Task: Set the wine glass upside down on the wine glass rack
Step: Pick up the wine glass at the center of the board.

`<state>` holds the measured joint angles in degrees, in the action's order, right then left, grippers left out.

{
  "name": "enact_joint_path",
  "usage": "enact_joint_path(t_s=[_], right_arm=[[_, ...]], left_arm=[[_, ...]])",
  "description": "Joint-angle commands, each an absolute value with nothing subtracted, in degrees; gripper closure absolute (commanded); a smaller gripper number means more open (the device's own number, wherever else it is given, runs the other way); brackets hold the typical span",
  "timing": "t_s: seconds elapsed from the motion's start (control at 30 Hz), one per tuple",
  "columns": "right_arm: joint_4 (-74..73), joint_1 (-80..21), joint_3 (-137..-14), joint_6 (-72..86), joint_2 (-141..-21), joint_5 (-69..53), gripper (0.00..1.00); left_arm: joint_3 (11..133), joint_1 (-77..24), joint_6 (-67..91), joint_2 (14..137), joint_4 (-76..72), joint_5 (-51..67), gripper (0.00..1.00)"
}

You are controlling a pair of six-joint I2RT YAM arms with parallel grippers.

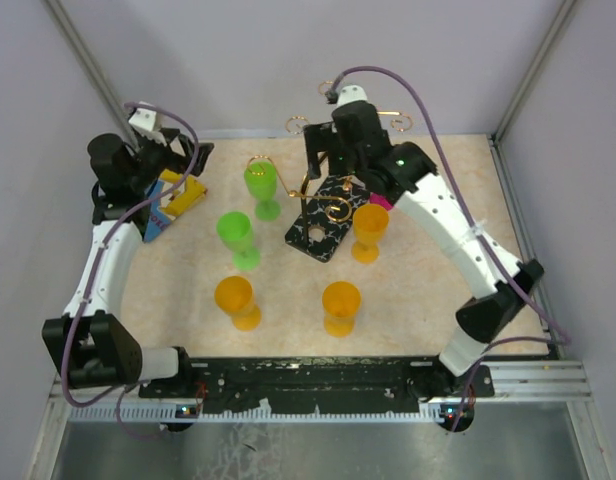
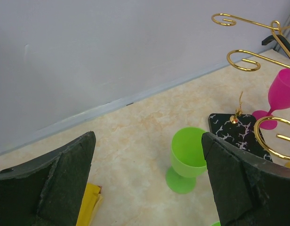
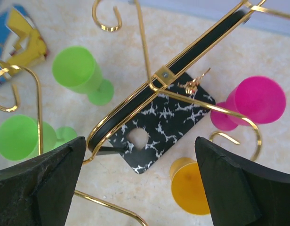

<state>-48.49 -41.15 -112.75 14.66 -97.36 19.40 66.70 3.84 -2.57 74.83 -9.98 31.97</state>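
The wine glass rack point(image 1: 323, 232) stands mid-table, with gold wire arms point(image 3: 149, 87) rising from a black marbled base point(image 3: 169, 123). Nothing hangs on it. Several plastic wine glasses stand upright around it: two green point(image 1: 261, 185) point(image 1: 236, 238), three orange point(image 1: 369, 230) point(image 1: 340, 305) point(image 1: 236, 300), and a pink one point(image 3: 258, 99) behind the base. My right gripper point(image 3: 139, 141) hovers open above the rack, point(image 1: 328, 165) in the top view. My left gripper point(image 2: 147, 141) is open at the far left, facing a green glass point(image 2: 188, 157), and holds nothing.
A blue and yellow packet point(image 1: 173, 205) lies under the left arm near the left wall. Grey walls close in the back and both sides. The rack's curled wire ends point(image 2: 244, 61) reach out above the glasses.
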Motion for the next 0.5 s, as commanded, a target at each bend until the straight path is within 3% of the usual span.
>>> enact_joint_path(t_s=[0.0, 0.23, 0.47], right_arm=[[-34.6, -35.2, -108.2, 14.8, -86.6, 14.6, 0.01], [-35.2, -33.7, -109.6, 5.2, -86.0, 22.1, 0.01], [-19.5, -33.5, -98.2, -0.1, -79.5, 22.9, 0.01]], left_arm=[[69.8, 3.5, 0.3, 77.5, -10.9, 34.2, 0.0], [72.4, 3.4, -1.1, 84.4, -8.5, 37.7, 0.0], [80.9, -1.2, -9.5, 93.8, 5.3, 39.3, 0.0]])
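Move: Ahead and to the left hand's right, the far green glass stands about 6 cm out, 11 cm right and 22 cm below. The near green glass is some 8 cm back and 7 cm right of that hand, the yellow packet 5 cm ahead and 8 cm left, and the rack's black base 14 cm right of the far green glass and 2 cm nearer. From the right hand, the far green glass lies about 10 cm ahead, 14 cm left and 19 cm below. Sinking about 7 cm while reaching 5 cm forward, the left hand heads for the far green glass, swinging slightly right late on and tipping its open fingers down some 15 degrees. Meanwhile the right hand, also open, lifts 8 cm and pulls 8 cm to the right, away from that glass, its fingers tilting up, then lingers high. ##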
